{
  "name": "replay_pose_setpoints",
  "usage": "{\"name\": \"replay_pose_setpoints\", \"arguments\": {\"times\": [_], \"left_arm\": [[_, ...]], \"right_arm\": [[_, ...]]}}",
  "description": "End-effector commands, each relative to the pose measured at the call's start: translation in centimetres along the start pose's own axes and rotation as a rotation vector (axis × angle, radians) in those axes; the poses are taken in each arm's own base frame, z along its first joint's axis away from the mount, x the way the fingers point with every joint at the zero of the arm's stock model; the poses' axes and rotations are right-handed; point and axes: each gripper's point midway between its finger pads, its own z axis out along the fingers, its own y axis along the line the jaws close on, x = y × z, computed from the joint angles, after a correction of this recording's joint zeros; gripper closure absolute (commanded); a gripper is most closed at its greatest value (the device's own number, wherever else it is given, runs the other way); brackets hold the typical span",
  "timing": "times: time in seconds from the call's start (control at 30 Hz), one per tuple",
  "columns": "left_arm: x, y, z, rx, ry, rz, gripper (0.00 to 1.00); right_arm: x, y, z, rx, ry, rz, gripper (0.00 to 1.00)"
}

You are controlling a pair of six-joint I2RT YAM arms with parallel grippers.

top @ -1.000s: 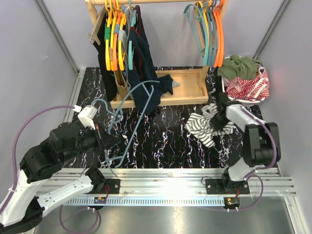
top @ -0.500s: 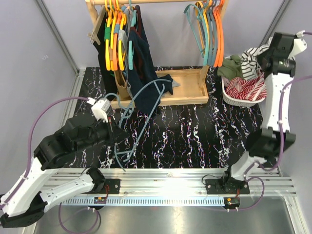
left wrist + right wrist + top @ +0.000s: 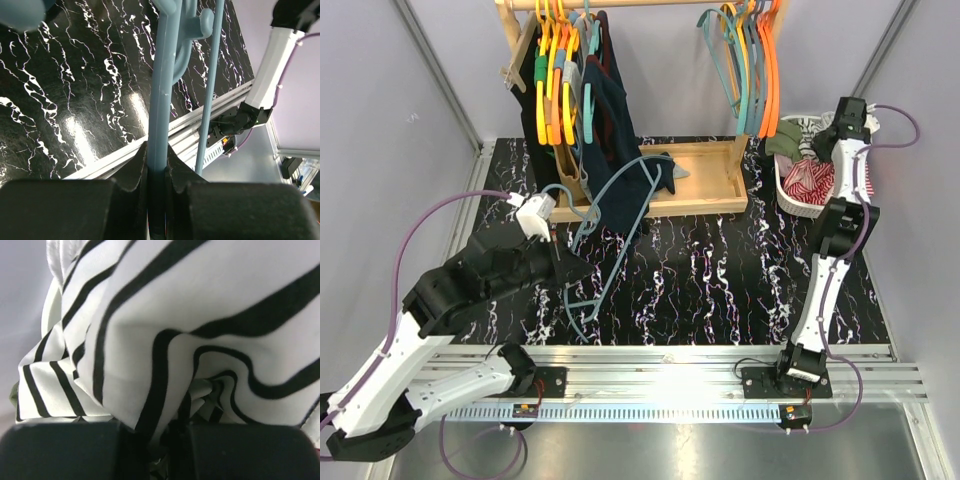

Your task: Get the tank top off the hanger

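My left gripper [image 3: 556, 262] is shut on the bar of a bare blue-grey hanger [image 3: 612, 232], held tilted above the black marbled table; in the left wrist view the bar [image 3: 161, 100] runs between my jaws [image 3: 157, 156]. My right gripper [image 3: 842, 118] is stretched out to the far right over the white basket [image 3: 788, 196]. It is shut on the black-and-white striped tank top [image 3: 812, 124], which fills the right wrist view [image 3: 200, 305]; my jaws [image 3: 165, 440] pinch a fold of it.
The basket also holds a red-striped cloth [image 3: 812, 180] and a green cloth [image 3: 783, 140]. A wooden rack [image 3: 705, 195] at the back carries dark garments [image 3: 610, 130] on yellow and orange hangers [image 3: 555, 80], and bare teal and orange hangers [image 3: 750, 60].
My right gripper carried the striped top from the table up to the far right, then lowered it at the basket. My left arm shifted the hanger a little right and forward.
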Motion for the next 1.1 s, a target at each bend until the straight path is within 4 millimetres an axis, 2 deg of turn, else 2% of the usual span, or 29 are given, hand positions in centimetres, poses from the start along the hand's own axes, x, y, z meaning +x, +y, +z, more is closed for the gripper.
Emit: {"name": "replay_pose_setpoints", "arguments": {"times": [0.0, 0.03, 0.1, 0.17, 0.2, 0.27, 0.3, 0.33, 0.37, 0.43, 0.47, 0.5, 0.53, 0.57, 0.6, 0.63, 0.67, 0.7, 0.73, 0.77, 0.8, 0.83, 0.87, 0.9, 0.93, 0.97, 1.0, 1.03, 1.07], "left_arm": [[-1.9, -1.2, -0.5, 0.046, -0.076, -0.013, 1.00], [-1.9, -1.2, -0.6, 0.046, -0.076, -0.012, 1.00], [-1.9, -1.1, -0.7, 0.049, -0.079, -0.010, 1.00], [-1.9, -0.9, -0.7, 0.048, -0.084, -0.009, 1.00], [-1.9, -0.9, -0.8, 0.053, -0.088, -0.003, 1.00], [-1.9, -0.7, -1.0, 0.052, -0.095, 0.003, 1.00], [-1.8, -0.7, -1.1, 0.052, -0.095, 0.014, 1.00], [-1.8, -0.6, -1.2, 0.049, -0.095, 0.019, 1.00], [-1.7, -0.5, -1.4, 0.050, -0.094, 0.030, 1.00], [-1.4, -0.4, -1.6, 0.051, -0.084, 0.040, 1.00], [-1.3, -0.3, -1.8, 0.052, -0.083, 0.050, 1.00], [-1.0, -0.4, -1.8, 0.059, -0.070, 0.053, 1.00], [-0.5, -0.2, -1.9, 0.057, -0.054, 0.055, 1.00], [-0.2, -0.1, -2.0, 0.063, -0.045, 0.060, 1.00], [0.3, -0.2, -2.1, 0.075, -0.025, 0.062, 1.00], [1.1, 0.0, -2.2, 0.077, 0.001, 0.060, 1.00], [1.5, 0.0, -2.6, 0.089, 0.007, 0.063, 1.00], [2.2, -0.3, -2.9, 0.120, 0.035, 0.061, 1.00], [3.1, -0.1, -3.0, 0.128, 0.063, 0.058, 1.00], [3.6, -0.3, -3.6, 0.154, 0.073, 0.058, 1.00], [4.4, -0.7, -4.0, 0.189, 0.103, 0.057, 1.00], [5.1, -0.6, -4.3, 0.200, 0.127, 0.052, 1.00], [5.9, -1.3, -5.3, 0.255, 0.146, 0.049, 1.00], [6.3, -1.5, -5.8, 0.280, 0.160, 0.044, 1.00], [6.8, -1.7, -6.2, 0.299, 0.176, 0.040, 1.00], [7.4, -2.2, -7.2, 0.346, 0.193, 0.034, 1.00], [7.7, -2.3, -7.6, 0.362, 0.203, 0.032, 1.00], [8.2, -2.3, -8.3, 0.376, 0.207, 0.029, 1.00], [8.6, -2.4, -8.7, 0.392, 0.224, 0.024, 1.00]], "right_arm": [[8.5, -4.9, 1.0, 0.132, 0.280, -0.016, 0.89], [7.5, -4.0, 0.4, 0.104, 0.260, -0.017, 0.83], [2.9, -0.5, -2.6, 0.002, 0.158, -0.015, 0.63], [-1.0, 1.9, -5.5, -0.091, 0.077, -0.003, 0.07], [-4.4, 4.0, -8.8, -0.167, -0.014, 0.001, 0.01], [-7.4, 5.5, -12.5, -0.245, -0.086, 0.006, 0.00], [-10.5, 7.1, -16.9, -0.312, -0.183, 0.002, 0.00], [-11.4, 7.2, -18.6, -0.325, -0.216, 0.003, 0.00], [-13.5, 7.0, -22.3, -0.326, -0.286, 0.014, 0.00], [-15.5, 5.2, -25.6, -0.252, -0.361, 0.061, 0.00], [-16.0, 3.8, -28.3, -0.221, -0.374, 0.079, 0.00], [-16.0, 3.1, -29.6, -0.201, -0.379, 0.085, 0.00], [-15.5, 1.7, -29.9, -0.150, -0.373, 0.089, 0.00], [-15.3, 0.9, -33.2, -0.146, -0.383, 0.088, 0.00], [-14.9, 0.3, -34.5, -0.142, -0.384, 0.083, 0.00], [-12.6, -0.6, -33.7, -0.132, -0.312, 0.055, 0.00], [-12.7, -0.5, -38.3, -0.200, -0.361, 0.045, 0.00], [-11.9, -0.8, -39.9, -0.231, -0.362, 0.038, 0.00], [-8.8, -1.2, -39.2, -0.267, -0.276, 0.011, 0.00], [-9.1, -0.2, -45.2, -0.425, -0.376, -0.003, 0.00], [-7.8, 0.3, -46.9, -0.511, -0.370, -0.024, 0.00], [-4.2, 1.1, -47.2, -0.634, -0.261, -0.075, 0.00], [-3.2, 2.0, -51.2, -0.761, -0.298, -0.115, 0.00], [-1.8, 2.8, -53.0, -0.857, -0.270, -0.138, 0.00], [2.7, 4.2, -54.5, -1.036, -0.106, -0.215, 0.00], [3.8, 5.3, -57.7, -1.190, -0.087, -0.251, 0.00], [6.8, 5.5, -60.3, -1.344, 0.060, -0.332, 0.00], [9.2, 5.6, -61.9, -1.444, 0.176, -0.373, 0.00], [10.2, 5.6, -63.8, -1.531, 0.252, -0.399, 0.00]]}}
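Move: The right hand is already down in the laundry basket with the striped tank top bunched in its fingers, the cloth's middle some 2 cm left, 1 cm ahead and 3 cm below; the basket's middle is about 8 cm back, 4 cm left. From that hand, the red-striped top lies some 12 cm back and 4 cm left, the green top roughly 13 cm left and 1 cm back. From the left hand, the basket is about 41 cm ahead and 64 cm right, well below. The right fingers spread wide and let go of the striped tank top, then the hand lifts out of the basket, about 40 cm up and nearly as far back, curving left late towards the hanger in the left hand. Its wrist tips up and swings counter-clockwise, some 45 degrees each. The left hand, still pinching the emptied hanger, at first almost still, draws back about 9 cm and turns clockwise some 15 degrees. ##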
